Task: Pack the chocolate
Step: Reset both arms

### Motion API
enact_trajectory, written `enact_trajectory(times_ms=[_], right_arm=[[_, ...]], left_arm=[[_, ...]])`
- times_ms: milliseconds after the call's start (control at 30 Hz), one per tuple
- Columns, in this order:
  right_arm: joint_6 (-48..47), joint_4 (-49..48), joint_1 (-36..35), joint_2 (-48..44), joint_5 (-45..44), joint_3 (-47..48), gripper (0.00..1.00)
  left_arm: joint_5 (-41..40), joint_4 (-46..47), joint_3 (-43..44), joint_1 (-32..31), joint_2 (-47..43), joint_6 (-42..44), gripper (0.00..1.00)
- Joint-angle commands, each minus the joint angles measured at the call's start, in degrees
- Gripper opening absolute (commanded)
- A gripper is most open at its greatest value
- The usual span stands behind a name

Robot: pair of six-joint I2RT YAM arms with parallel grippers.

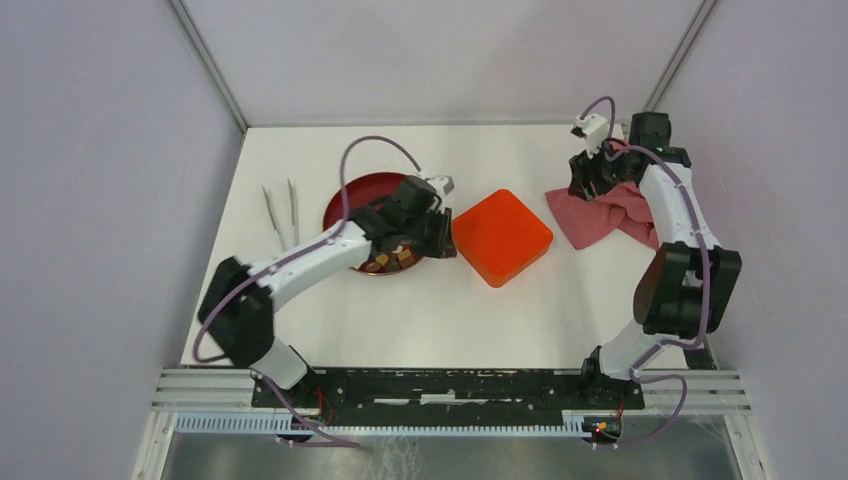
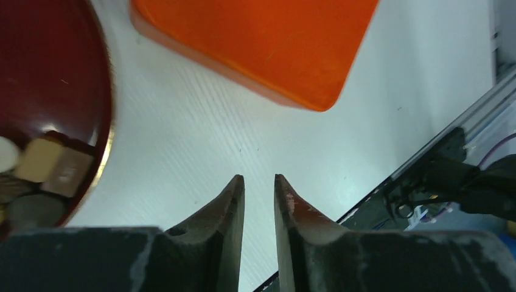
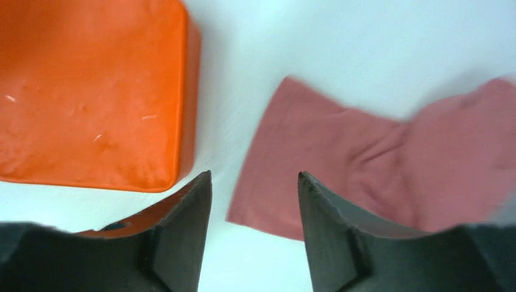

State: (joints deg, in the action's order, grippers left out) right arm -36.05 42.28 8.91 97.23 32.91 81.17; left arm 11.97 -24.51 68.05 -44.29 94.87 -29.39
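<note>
The chocolate (image 1: pixel 390 260) lies as several small brown, tan and cream pieces at the near rim of the round dark red plate (image 1: pixel 352 198). In the left wrist view the chocolate (image 2: pixel 45 167) sits at the far left on the plate (image 2: pixel 55 73). My left gripper (image 1: pixel 437 243) hangs over the bare table between the plate and the square orange box (image 1: pixel 500 236). Its jaws (image 2: pixel 259 177) stand a narrow gap apart with nothing between them. My right gripper (image 1: pixel 583 188) is open and empty (image 3: pixel 254 173) above the left corner of a pink cloth (image 3: pixel 365 152), right of the orange box (image 3: pixel 91 91).
The orange box (image 2: pixel 261 42) shows only a smooth top. Metal tweezers (image 1: pixel 280 212) lie left of the plate. The pink cloth (image 1: pixel 600 212) is crumpled at the back right. The black rail (image 1: pixel 450 388) runs along the near table edge.
</note>
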Motion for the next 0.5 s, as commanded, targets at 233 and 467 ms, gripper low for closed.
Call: enact_trajectory(times_ms=[233,467], right_arm=[[15.6,-20.0,1.3,-19.9,-3.7,10.6,0.98],[27.4,-27.0,1.2,-28.1,-12.3,7.2,0.98]], left_arm=[[-1.0,9.4,10.5,17.6,-24.9,1.7,0.97],[0.2,-1.6,28.1,18.7,-22.8,4.3,0.98]])
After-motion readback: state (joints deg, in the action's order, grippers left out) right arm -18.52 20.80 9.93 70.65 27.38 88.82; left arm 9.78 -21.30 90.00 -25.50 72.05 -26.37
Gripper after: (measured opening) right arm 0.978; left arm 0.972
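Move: The closed chocolate box, orange lid up, sits about 12 cm to the right of the empty left hand, some 4 cm ahead and 8 cm lower. The red plate is about 15 cm to that hand's left, 8 cm farther out and 9 cm below. From the empty right hand the same box lies roughly 17 cm left, 10 cm back and 12 cm down, while the middle of the pink cloth is some 11 cm right, level with the hand and 14 cm below. Both empty hands back off upward together from the finished box, the left rising about 34 cm while swinging left and somewhat forward towards the space above the red plate, the right going up some 30 cm almost straight, with only a small drift back near the end. As they climb, each wrist tips its down-pointing fingers up towards the far wall by roughly 50 degrees, and both grippers spread from partly closed to wide open, touching nothing. ##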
